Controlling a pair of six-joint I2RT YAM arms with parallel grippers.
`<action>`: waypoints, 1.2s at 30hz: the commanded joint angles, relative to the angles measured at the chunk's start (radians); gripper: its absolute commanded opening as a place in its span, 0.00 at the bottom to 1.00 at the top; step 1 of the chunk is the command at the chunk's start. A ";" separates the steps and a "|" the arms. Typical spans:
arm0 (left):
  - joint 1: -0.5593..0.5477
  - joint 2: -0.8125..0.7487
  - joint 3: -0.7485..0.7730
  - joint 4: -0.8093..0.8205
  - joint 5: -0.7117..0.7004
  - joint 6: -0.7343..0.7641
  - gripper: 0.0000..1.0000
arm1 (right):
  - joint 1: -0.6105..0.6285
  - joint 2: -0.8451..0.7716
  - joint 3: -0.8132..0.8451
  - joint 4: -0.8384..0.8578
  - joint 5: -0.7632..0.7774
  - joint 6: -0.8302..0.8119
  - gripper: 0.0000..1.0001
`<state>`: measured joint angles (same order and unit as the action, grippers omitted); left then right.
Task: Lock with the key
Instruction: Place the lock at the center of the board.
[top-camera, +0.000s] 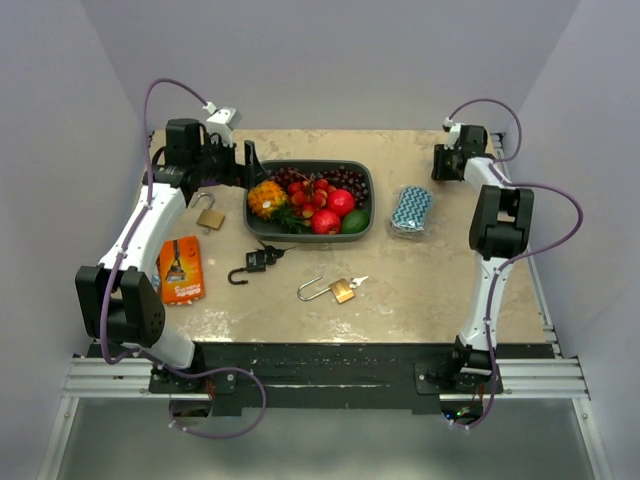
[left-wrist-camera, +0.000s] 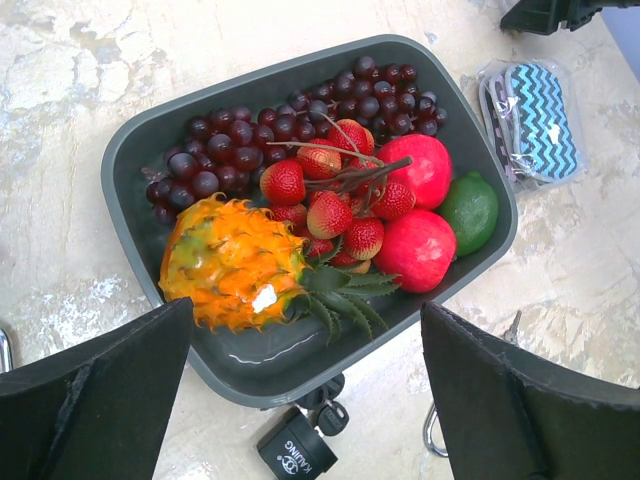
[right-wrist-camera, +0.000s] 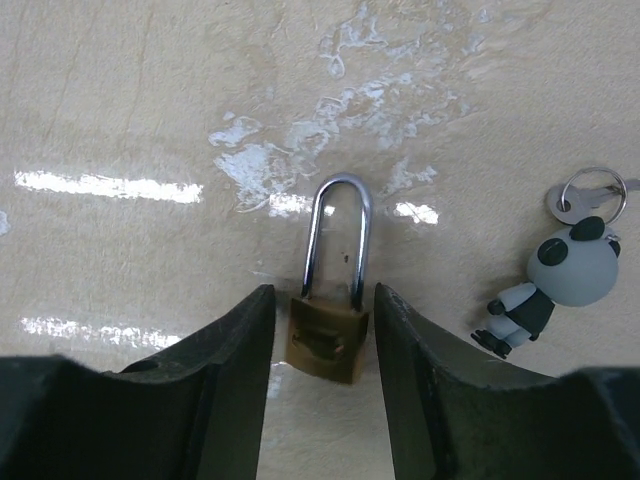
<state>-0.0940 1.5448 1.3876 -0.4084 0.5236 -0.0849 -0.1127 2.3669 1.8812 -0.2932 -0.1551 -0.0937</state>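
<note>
A small brass padlock (right-wrist-camera: 328, 340) lies flat on the table, both legs of its silver shackle in the body. My right gripper (right-wrist-camera: 325, 330) is open, one finger on each side of the lock body with a thin gap at each. A key on a panda keyring (right-wrist-camera: 565, 275) lies to its right. My right gripper (top-camera: 447, 160) is at the far right, and the arm hides that lock from the top view. My left gripper (left-wrist-camera: 305, 310) is wide open over the tray's back left corner. Three other padlocks lie on the table: a black padlock (top-camera: 255, 262), a brass padlock (top-camera: 338, 290) with a key (top-camera: 358, 281), and another brass padlock (top-camera: 210, 215).
A grey tray (top-camera: 366, 205) of fake fruit stands at the centre back. A blue zigzag pouch (top-camera: 411, 210) lies to its right and an orange packet (top-camera: 180, 270) at the left. White walls close in the table.
</note>
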 joint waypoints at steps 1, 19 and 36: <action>0.000 -0.012 -0.002 0.008 0.007 0.013 0.99 | -0.012 -0.008 0.041 0.002 0.019 -0.015 0.50; -0.248 -0.205 -0.234 0.028 0.024 0.353 0.99 | -0.015 -0.280 0.067 -0.075 -0.146 -0.116 0.76; -0.736 -0.071 -0.501 0.301 -0.280 0.188 0.99 | -0.015 -0.897 -0.431 -0.032 -0.377 -0.153 0.99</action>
<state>-0.7959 1.4338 0.9291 -0.2306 0.3569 0.1482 -0.1257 1.5730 1.5475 -0.3584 -0.4316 -0.2363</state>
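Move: The open brass padlock lies on the table about 18 cm back, 23 cm right and 22 cm below the left hand, its key some 4 cm farther right and 2 cm farther out. The black lock is about 8 cm back, 3 cm left of that hand. For the right hand, the closed brass lock is right at the fingertips, 1 cm ahead and 1 cm below; the panda keychain lies about 7 cm right, 2 cm ahead, the patterned pouch 12 cm back, 9 cm left. The right fingers, already loosening astride the closed brass lock, spread wide and come free of it, then the hand rises some 27 cm and draws back and slightly left, tipping its fingers up. Meanwhile the empty left hand swings about 20 cm back, nearly as far right and 12 cm down towards the open padlock, turning some 40 degrees clockwise, fingers wide. ##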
